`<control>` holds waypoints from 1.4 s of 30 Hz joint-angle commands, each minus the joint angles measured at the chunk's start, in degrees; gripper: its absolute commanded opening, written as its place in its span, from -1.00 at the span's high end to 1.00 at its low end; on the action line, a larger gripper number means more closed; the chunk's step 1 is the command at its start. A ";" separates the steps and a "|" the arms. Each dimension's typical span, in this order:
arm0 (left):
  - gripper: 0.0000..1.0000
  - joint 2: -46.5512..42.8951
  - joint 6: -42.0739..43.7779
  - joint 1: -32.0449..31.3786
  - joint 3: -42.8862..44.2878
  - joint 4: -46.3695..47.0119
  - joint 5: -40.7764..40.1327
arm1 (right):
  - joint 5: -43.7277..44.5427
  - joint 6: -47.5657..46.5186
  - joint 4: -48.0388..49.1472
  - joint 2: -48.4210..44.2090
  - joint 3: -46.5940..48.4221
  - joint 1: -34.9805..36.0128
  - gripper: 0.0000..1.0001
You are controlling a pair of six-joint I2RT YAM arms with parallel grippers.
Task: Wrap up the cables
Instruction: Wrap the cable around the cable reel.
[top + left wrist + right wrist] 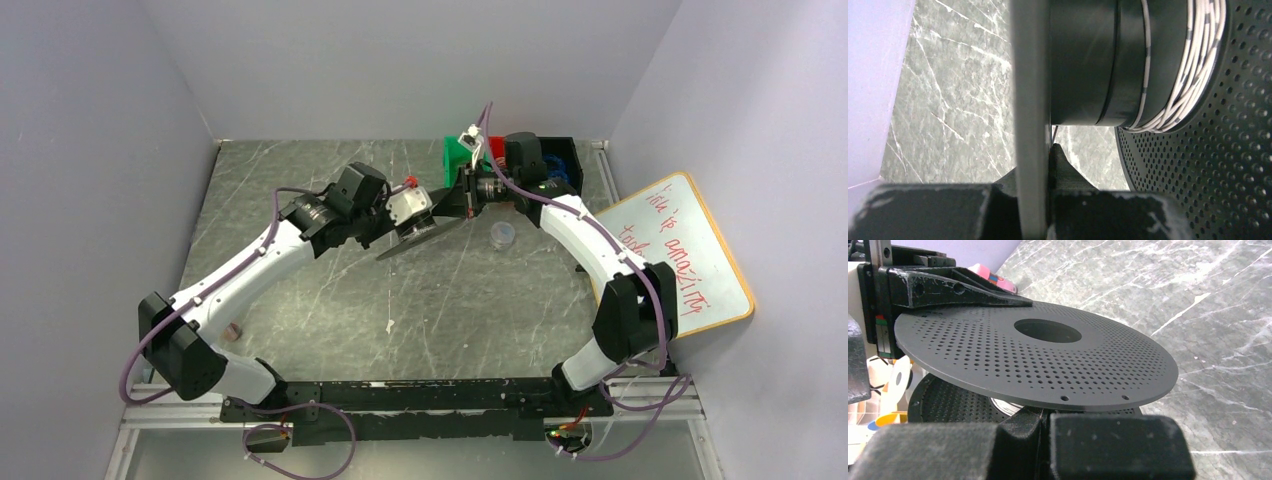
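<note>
A black spool [415,228] with perforated flanges hangs tilted above the middle of the table. My left gripper [405,215] is shut on the rim of one flange [1030,75], seen edge-on between its fingers [1060,162]. The whitish cable [1193,60] lies wound round the hub, next to the other flange [1233,165]. My right gripper [1045,415] sits just under the edge of the upper flange [1048,365], jaws pressed together, with a hair-fine strand of cable at their seam. In the top view it [455,205] meets the spool from the right.
A green bin [458,158], a red item [497,148] and a black bin [575,150] with blue wire stand at the back. A small clear cup [503,235] sits right of the spool. A whiteboard [680,255] leans against the right wall. A small round object [232,332] lies by the left arm.
</note>
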 commanded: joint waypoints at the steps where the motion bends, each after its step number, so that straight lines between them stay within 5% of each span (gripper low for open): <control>1: 0.95 3.72 -4.07 0.69 -2.05 -10.46 -9.78 | -5.29 1.45 10.08 -7.32 3.77 -0.07 1.00; 12: 0.95 5.21 -4.99 -0.17 -0.52 -11.83 -8.81 | -2.73 -4.79 3.40 -7.77 8.05 1.66 1.00; 20: 0.95 -0.68 0.31 -0.18 -1.77 -13.86 3.52 | -5.39 -24.94 -13.30 -6.48 13.77 1.52 1.00; 33: 0.95 -3.47 5.28 -0.21 -1.24 -16.27 5.05 | -1.86 -58.50 -47.89 1.59 28.01 1.55 1.00; 42: 0.95 -2.88 5.84 -0.23 0.88 -18.66 9.76 | 0.04 -58.50 -48.30 1.27 27.57 2.41 1.00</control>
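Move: The left hand grips one flange of the cable reel, whose hub lies about 5 cm to its right and 3 cm ahead, roughly level. From the right hand, shut on the cable, the hub is some 5 cm left, 2 cm back and 3 cm lower. The clear cup lies 13 cm right of the right hand and 4 cm back, the green bin 6 cm right and 10 cm ahead, both about 22 cm below. After a brief near-pause, both hands draw back about 4 cm, keeping reel and cable; the right twists some 35 degrees. ##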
